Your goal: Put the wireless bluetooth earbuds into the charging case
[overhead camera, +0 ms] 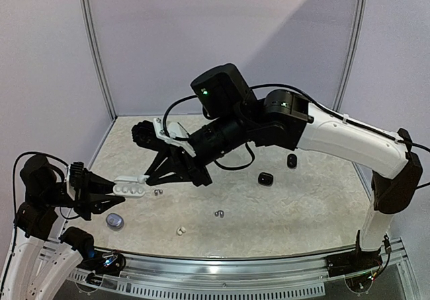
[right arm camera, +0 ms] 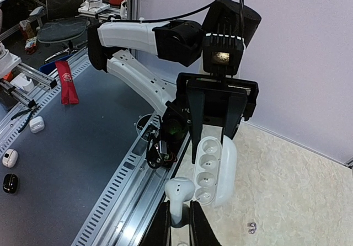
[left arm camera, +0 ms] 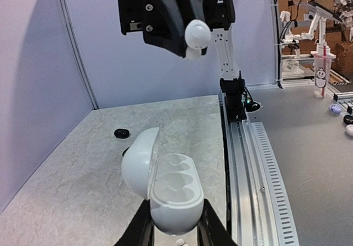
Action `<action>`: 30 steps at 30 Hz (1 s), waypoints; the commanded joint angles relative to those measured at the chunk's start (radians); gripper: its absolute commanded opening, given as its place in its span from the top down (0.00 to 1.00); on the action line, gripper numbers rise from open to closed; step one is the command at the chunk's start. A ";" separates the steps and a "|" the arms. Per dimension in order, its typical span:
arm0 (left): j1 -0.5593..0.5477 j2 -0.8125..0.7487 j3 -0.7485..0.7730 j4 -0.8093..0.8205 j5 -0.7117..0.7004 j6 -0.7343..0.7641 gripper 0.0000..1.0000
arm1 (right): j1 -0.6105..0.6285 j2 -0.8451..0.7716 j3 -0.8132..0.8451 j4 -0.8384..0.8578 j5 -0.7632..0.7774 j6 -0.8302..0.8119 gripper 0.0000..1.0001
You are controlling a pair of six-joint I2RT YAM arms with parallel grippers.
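Note:
My left gripper [left arm camera: 175, 224] is shut on the base of a white charging case [left arm camera: 172, 193], whose lid [left arm camera: 138, 163] stands open toward the back and whose wells look empty. The case [overhead camera: 131, 189] hangs above the table's left side. My right gripper [right arm camera: 180, 224] is shut on the stem of a white earbud [right arm camera: 180, 191], which hangs right beside the near end of the case [right arm camera: 216, 169], apart from the wells. In the left wrist view that earbud [left arm camera: 197, 35] hangs above the case. More earbuds lie on the table: a silvery pair [overhead camera: 218, 213], another silvery one [overhead camera: 158, 192] and a white one [overhead camera: 180, 231].
Two black cases [overhead camera: 266, 178] [overhead camera: 291, 160] lie right of centre. A greyish-purple case [overhead camera: 114, 221] sits near the front left edge. A metal rail [overhead camera: 235, 273] runs along the near edge, and walls close the back and sides.

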 commanded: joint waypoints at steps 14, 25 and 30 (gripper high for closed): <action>-0.037 0.005 -0.002 0.031 -0.037 -0.034 1.00 | 0.034 0.094 0.072 -0.048 0.152 -0.037 1.00; -0.039 0.012 -0.022 0.106 -0.055 -0.107 1.00 | 0.035 0.121 0.079 -0.030 0.155 -0.040 1.00; -0.041 0.015 -0.027 0.126 -0.065 -0.134 1.00 | 0.034 0.130 0.080 -0.016 0.167 -0.038 1.00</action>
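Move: The open white charging case, held by the left fingers, lies roughly 6 cm to the right hand's left, 2 cm ahead and 8 cm below; from the left hand point its middle is about 3 cm to the right. Down on the table, some 35 cm below the right hand, the silver earbuds lie about 17 cm ahead and 8 cm left, the loose white earbud about 4 cm ahead and 2 cm right, and the grey case about 7 cm ahead and 19 cm left. Downward in two short sinks with a near-pause between, about 4 cm in all, and some 2.5 cm left with a little forward, the right hand brings its pinched white earbud in over the end well farthest from the left fingers. Its wrist tilts less than 10 degrees and its grip stays shut; the left hand holds the case nearly still. ##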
